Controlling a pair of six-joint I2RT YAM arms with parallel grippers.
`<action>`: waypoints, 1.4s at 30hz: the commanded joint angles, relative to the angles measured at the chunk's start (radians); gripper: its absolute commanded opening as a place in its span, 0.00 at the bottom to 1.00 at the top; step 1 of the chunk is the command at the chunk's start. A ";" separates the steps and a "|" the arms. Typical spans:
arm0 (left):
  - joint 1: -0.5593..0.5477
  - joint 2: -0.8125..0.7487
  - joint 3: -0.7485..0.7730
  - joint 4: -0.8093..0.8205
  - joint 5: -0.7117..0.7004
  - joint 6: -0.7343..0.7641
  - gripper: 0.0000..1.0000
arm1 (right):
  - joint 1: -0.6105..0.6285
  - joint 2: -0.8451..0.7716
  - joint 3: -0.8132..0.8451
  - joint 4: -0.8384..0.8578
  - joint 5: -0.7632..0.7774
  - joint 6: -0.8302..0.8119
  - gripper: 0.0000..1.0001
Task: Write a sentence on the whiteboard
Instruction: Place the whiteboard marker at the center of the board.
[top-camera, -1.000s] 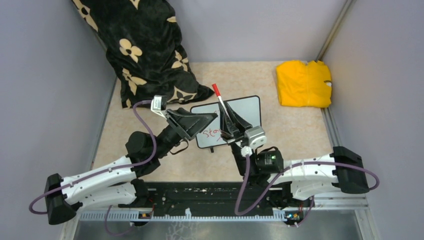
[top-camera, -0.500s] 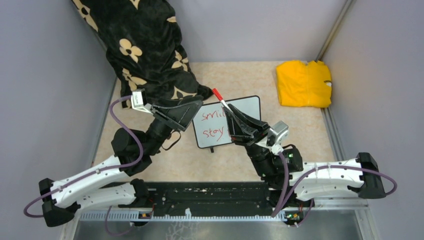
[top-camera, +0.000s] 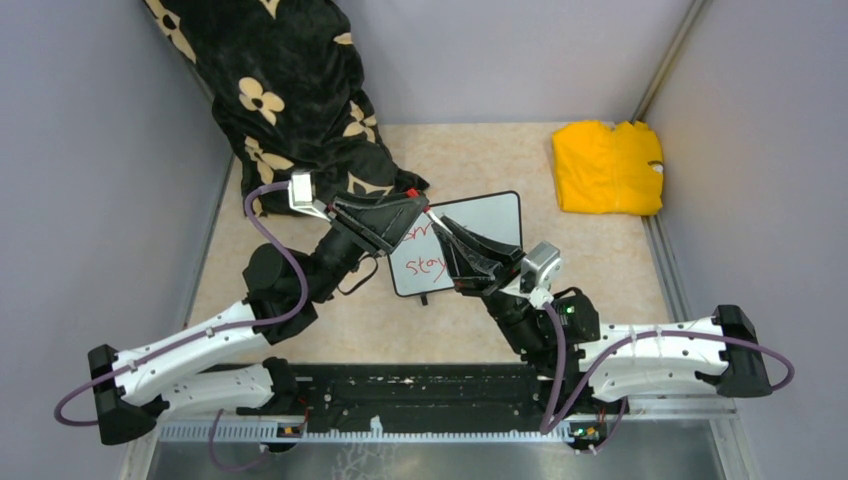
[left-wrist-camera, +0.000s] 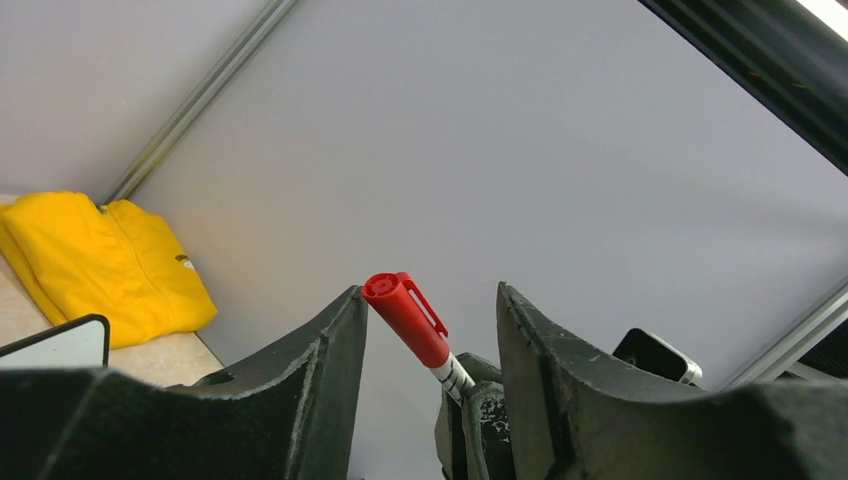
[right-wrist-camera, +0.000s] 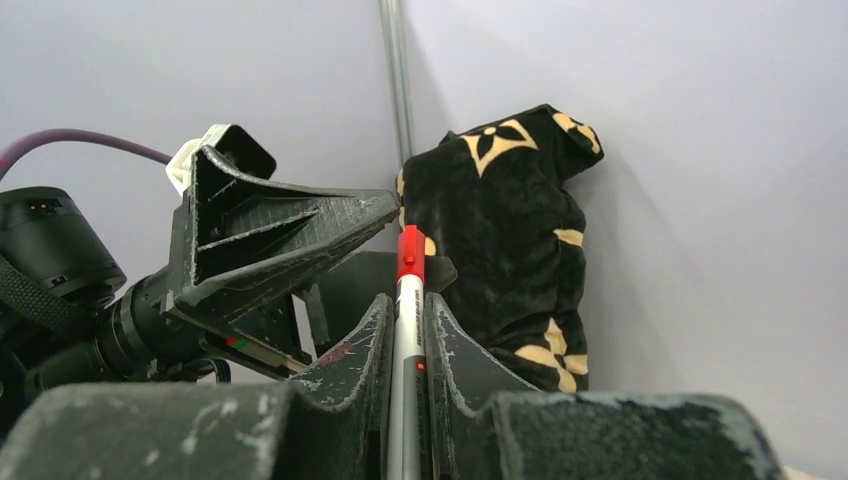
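Note:
The whiteboard (top-camera: 490, 222) lies flat mid-table, and the sentence (top-camera: 428, 265) on it is in red strokes, partly hidden by both grippers. My right gripper (top-camera: 443, 228) is shut on a red-capped marker (top-camera: 425, 212), lifted off the board with the cap pointing up and left. In the right wrist view the marker (right-wrist-camera: 409, 252) stands clamped between the fingers of the right gripper (right-wrist-camera: 408, 298). My left gripper (left-wrist-camera: 428, 292) is open around the marker's red cap (left-wrist-camera: 407, 318). The cap touches one finger, with a gap to the other.
A black cloth with cream flowers (top-camera: 290, 90) is heaped in the back left corner, close behind the left gripper. A folded yellow cloth (top-camera: 607, 167) lies at the back right. Grey walls enclose the table on three sides.
My left gripper swung right and now brackets the marker's cap, its jaws narrower than before. The right arm tilted the marker towards the left gripper.

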 joint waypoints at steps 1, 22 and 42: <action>-0.003 -0.020 0.010 0.018 -0.025 -0.003 0.52 | -0.002 -0.006 0.009 0.016 -0.029 0.023 0.00; -0.002 -0.014 -0.022 0.069 0.056 -0.138 0.09 | -0.002 -0.038 -0.008 -0.042 -0.065 -0.004 0.00; -0.005 0.082 -0.088 0.124 0.208 -0.280 0.00 | -0.002 0.019 0.014 0.093 0.001 -0.068 0.00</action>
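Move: The red cap on the whiteboard marker is already just between my left fingertips, about 1 cm ahead of the left hand point, 1 cm to its right and 1 cm above. My right gripper, holding the marker, is some 3 cm back and 5 cm left of the cap... counted from my left hand, it sits 3 cm back, 5 cm right and 3 cm below. The whiteboard's middle lies roughly 15 cm ahead, 6 cm right and 46 cm below. From my right hand the cap is about 4 cm ahead, 4 cm left and 4 cm up. I close my half-open left fingers on the marker's red cap and pinch it, easing that hand about 1 cm up and 1 cm back, then slightly right once shut. My left wrist rolls some 15 degrees about its fingers, its left side dropping. My right hand keeps its grip on the marker, drifting about 1 cm back, then half of that forward again. ##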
